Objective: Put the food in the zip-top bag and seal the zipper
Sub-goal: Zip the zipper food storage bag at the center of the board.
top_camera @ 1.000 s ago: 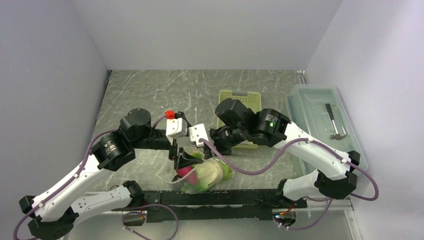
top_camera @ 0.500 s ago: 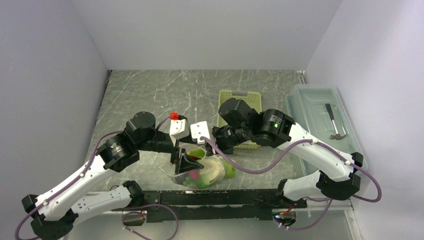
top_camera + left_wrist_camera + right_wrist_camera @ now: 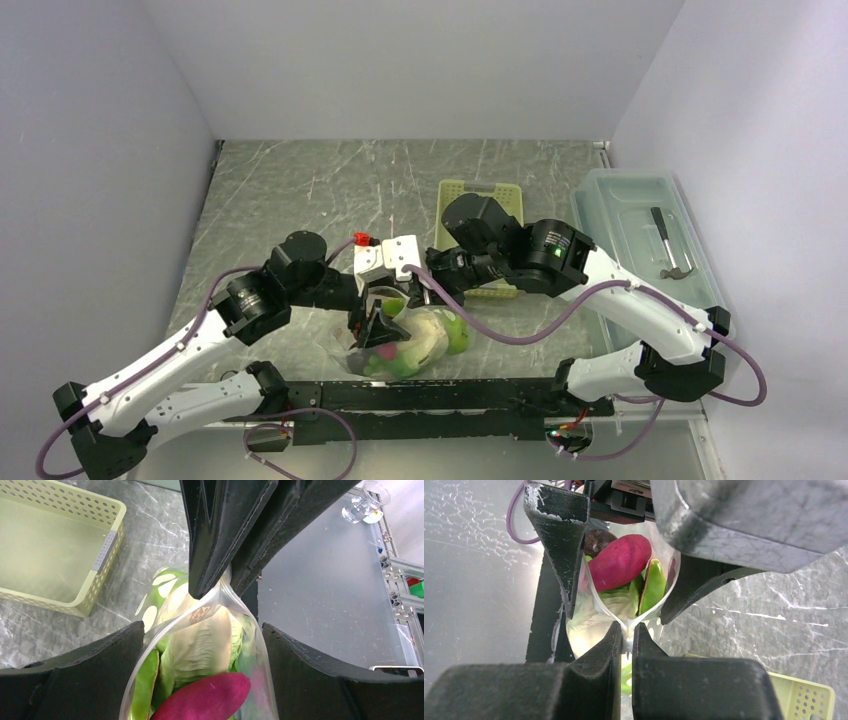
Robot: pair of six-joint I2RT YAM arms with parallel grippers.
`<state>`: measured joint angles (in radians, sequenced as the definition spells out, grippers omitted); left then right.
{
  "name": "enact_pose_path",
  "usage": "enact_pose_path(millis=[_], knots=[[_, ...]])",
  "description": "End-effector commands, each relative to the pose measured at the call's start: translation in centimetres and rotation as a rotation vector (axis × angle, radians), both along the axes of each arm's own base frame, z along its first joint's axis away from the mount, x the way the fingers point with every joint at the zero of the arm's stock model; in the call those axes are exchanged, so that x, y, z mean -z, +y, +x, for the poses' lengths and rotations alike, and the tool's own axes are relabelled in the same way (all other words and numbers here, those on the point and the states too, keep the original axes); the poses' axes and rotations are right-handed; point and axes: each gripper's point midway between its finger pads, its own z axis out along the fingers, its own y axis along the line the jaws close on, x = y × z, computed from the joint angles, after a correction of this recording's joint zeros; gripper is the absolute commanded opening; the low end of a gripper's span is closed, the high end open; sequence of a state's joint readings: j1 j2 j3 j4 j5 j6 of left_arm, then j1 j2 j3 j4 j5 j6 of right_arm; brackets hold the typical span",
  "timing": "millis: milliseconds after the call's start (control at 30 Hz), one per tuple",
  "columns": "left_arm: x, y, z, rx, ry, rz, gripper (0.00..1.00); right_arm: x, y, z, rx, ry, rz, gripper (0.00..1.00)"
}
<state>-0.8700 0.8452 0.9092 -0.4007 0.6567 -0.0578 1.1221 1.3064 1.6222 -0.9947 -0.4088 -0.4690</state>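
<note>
The zip-top bag lies near the table's front edge and is full of food. Through it show pale green lettuce, a magenta piece and a green pod. My right gripper is shut on the end of the zipper, pinching the bag's corner from above. The left gripper is open. Its fingers stand on either side of the bag's mouth, which gapes between them just below the right gripper.
A yellow-green perforated basket stands just behind the grippers. At the right sits a clear box with a small tool inside. The dark front rail runs right below the bag.
The left arm has moved down, bringing its open gripper over the bag's mouth up against the right gripper. The bag has shifted slightly with it. The right gripper keeps its pinch.
</note>
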Motion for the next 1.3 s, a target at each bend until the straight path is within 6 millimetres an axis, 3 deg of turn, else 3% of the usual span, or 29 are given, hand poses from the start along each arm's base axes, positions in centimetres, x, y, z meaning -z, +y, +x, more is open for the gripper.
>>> enact_pose_path(millis=[0,200,400,500,567,767,833,933,1000,1100,1267], knots=[[-0.9,-0.2,0.2,-0.009,-0.019,-0.029,0.9,-4.5,0.9,0.3,0.022,-0.045,0.146,0.0],[-1.1,0.5,0.5,-0.044,-0.044,-0.01,0.73,-4.0,1.0,0.9,0.06,-0.034,0.117,0.0],[-0.9,1.1,0.4,-0.048,-0.047,0.033,0.28,-3.9,0.9,1.2,0.093,-0.022,0.109,0.0],[-0.9,1.5,0.5,-0.044,-0.071,0.053,0.15,-3.9,0.8,1.5,0.113,-0.023,0.095,0.0],[-1.2,1.7,0.3,-0.039,-0.08,0.055,0.0,-3.7,0.6,1.6,0.127,-0.023,0.08,0.0],[-2.4,2.1,-1.2,0.026,-0.086,0.034,0.0,-4.0,0.7,2.1,0.156,-0.032,0.086,0.0],[-2.6,2.2,-1.5,0.04,-0.086,0.033,0.0,-4.8,0.8,2.4,0.171,-0.047,0.128,0.11],[-2.9,2.2,-1.6,0.043,-0.09,0.027,0.0,-6.3,0.8,2.3,0.176,-0.064,0.211,0.41],[-3.2,2.3,-1.7,0.041,-0.096,0.016,0.0,-7.4,0.6,2.1,0.177,-0.077,0.273,0.54],[-3.4,2.4,-1.8,0.039,-0.102,0.006,0.0,-8.2,0.2,1.6,0.177,-0.073,0.332,0.64],[-4.4,2.7,-1.9,0.032,-0.125,-0.027,0.0,-7.9,-0.2,0.6,0.165,-0.028,0.385,0.69]])
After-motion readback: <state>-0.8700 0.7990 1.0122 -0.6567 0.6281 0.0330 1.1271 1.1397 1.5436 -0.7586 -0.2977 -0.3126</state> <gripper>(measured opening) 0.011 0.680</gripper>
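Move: The bag's open mouth already lies between the left hand's wide fingers, practically at its hand point. The zipper's right end is some 5 cm to its right and about level. From the left hand, inside the bag, the cabbage sits roughly 12 cm below and 6 cm to the right, neither ahead nor back, and the purple vegetable about 10 cm straight below. The right hand already pinches that zipper end right at its fingertips, with the basket about 25 cm ahead, 12 cm right and 28 cm below. The bag's two zipper lips get pinched together as the left fingers shut fully on them, the hand easing left, away from the right hand, and then back too, about 3 cm in all, still gripping. The right hand keeps hold of the zipper end while creeping forward 1–2 cm, then opens, lets go and rises some 5 cm, its fingers tipping up about 15 degrees. ##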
